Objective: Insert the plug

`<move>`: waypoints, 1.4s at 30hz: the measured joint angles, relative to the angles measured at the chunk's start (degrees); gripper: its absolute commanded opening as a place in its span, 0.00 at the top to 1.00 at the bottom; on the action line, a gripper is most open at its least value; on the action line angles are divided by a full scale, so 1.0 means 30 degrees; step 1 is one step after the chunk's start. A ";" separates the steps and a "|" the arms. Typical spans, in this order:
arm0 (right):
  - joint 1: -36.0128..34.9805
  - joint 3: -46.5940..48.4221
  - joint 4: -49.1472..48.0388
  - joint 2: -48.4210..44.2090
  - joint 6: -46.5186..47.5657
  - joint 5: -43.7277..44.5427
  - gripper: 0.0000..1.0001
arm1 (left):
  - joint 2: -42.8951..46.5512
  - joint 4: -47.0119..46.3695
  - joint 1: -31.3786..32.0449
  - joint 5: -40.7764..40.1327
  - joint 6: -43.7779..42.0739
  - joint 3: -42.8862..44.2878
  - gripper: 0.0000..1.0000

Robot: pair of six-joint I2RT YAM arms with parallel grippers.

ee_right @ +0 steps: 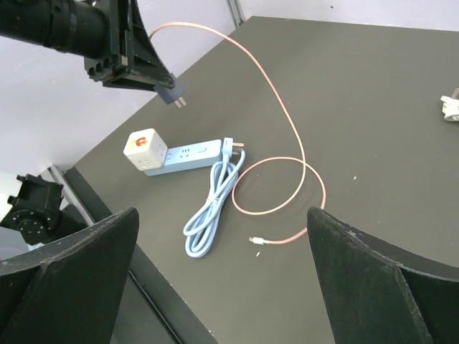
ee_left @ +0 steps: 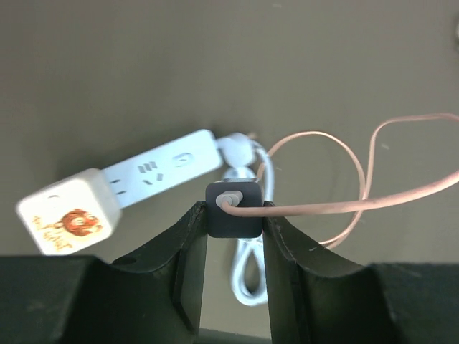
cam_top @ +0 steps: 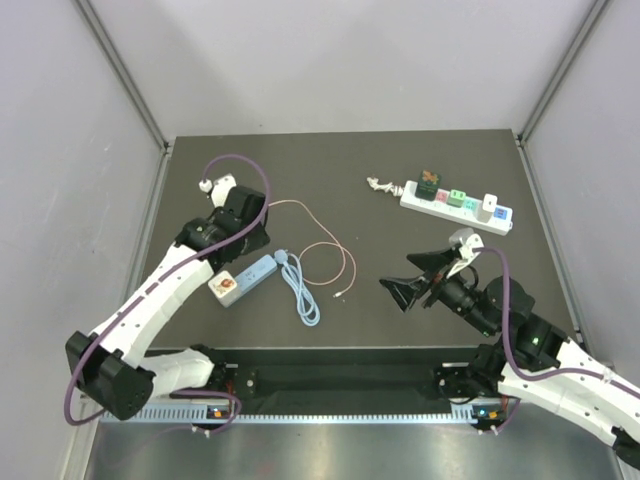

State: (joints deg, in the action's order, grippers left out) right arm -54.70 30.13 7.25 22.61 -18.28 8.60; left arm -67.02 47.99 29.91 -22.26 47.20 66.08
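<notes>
My left gripper is shut on a small dark plug with a pink cable running from its back. It holds the plug in the air well above the light-blue power strip, which has a white cube adapter on its near end. In the right wrist view the plug hangs prongs down above the strip. In the top view the left gripper is over the strip. My right gripper is open and empty, to the right of the pink cable.
The strip's pale blue cord lies coiled beside it. The pink cable's loose end lies on the mat. A white power strip with several coloured plugs sits at the back right. The table's front edge is near.
</notes>
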 measured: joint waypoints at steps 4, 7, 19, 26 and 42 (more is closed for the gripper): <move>0.0000 0.0000 0.0058 -0.0022 -0.0087 0.0131 0.00 | -0.0874 0.0488 0.0007 -0.1705 0.0692 -0.0532 1.00; 0.0000 0.0000 0.0109 -0.0117 -0.0124 0.0153 0.00 | -0.1530 0.0517 0.0000 -0.2412 0.1304 -0.1239 1.00; 0.0000 0.0000 0.0393 -0.0576 -0.0109 0.0277 0.00 | -0.3628 0.0736 0.0000 -0.3585 0.3891 -0.2892 1.00; 0.0000 0.0000 0.0707 -0.0670 0.0000 0.0299 0.00 | -0.4823 0.0750 -0.0051 -0.4014 0.4612 -0.2951 1.00; 0.0000 0.0000 0.1093 -0.0976 0.0240 0.0510 0.00 | -0.5756 0.0692 -0.0153 -0.5464 0.5049 -0.3009 1.00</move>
State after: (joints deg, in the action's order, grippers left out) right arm -54.70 30.13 10.52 19.68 -17.56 10.13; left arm -84.29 50.06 29.45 -38.65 62.35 57.06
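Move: The left hand already holds the dark grey plug; the blue power strip's middle lies about 5 cm to its left, level fore and aft, some 16 cm below. The white cube sits about 12 cm left and 3 cm back, the blue cord's plug 2 cm right and 4 cm ahead, both similarly low. From the right hand, the strip is roughly 33 cm left, 9 cm ahead and 22 cm below. The left hand lowers its gripped plug about 12 cm towards the blue strip, shifting left and turning counter-clockwise. ##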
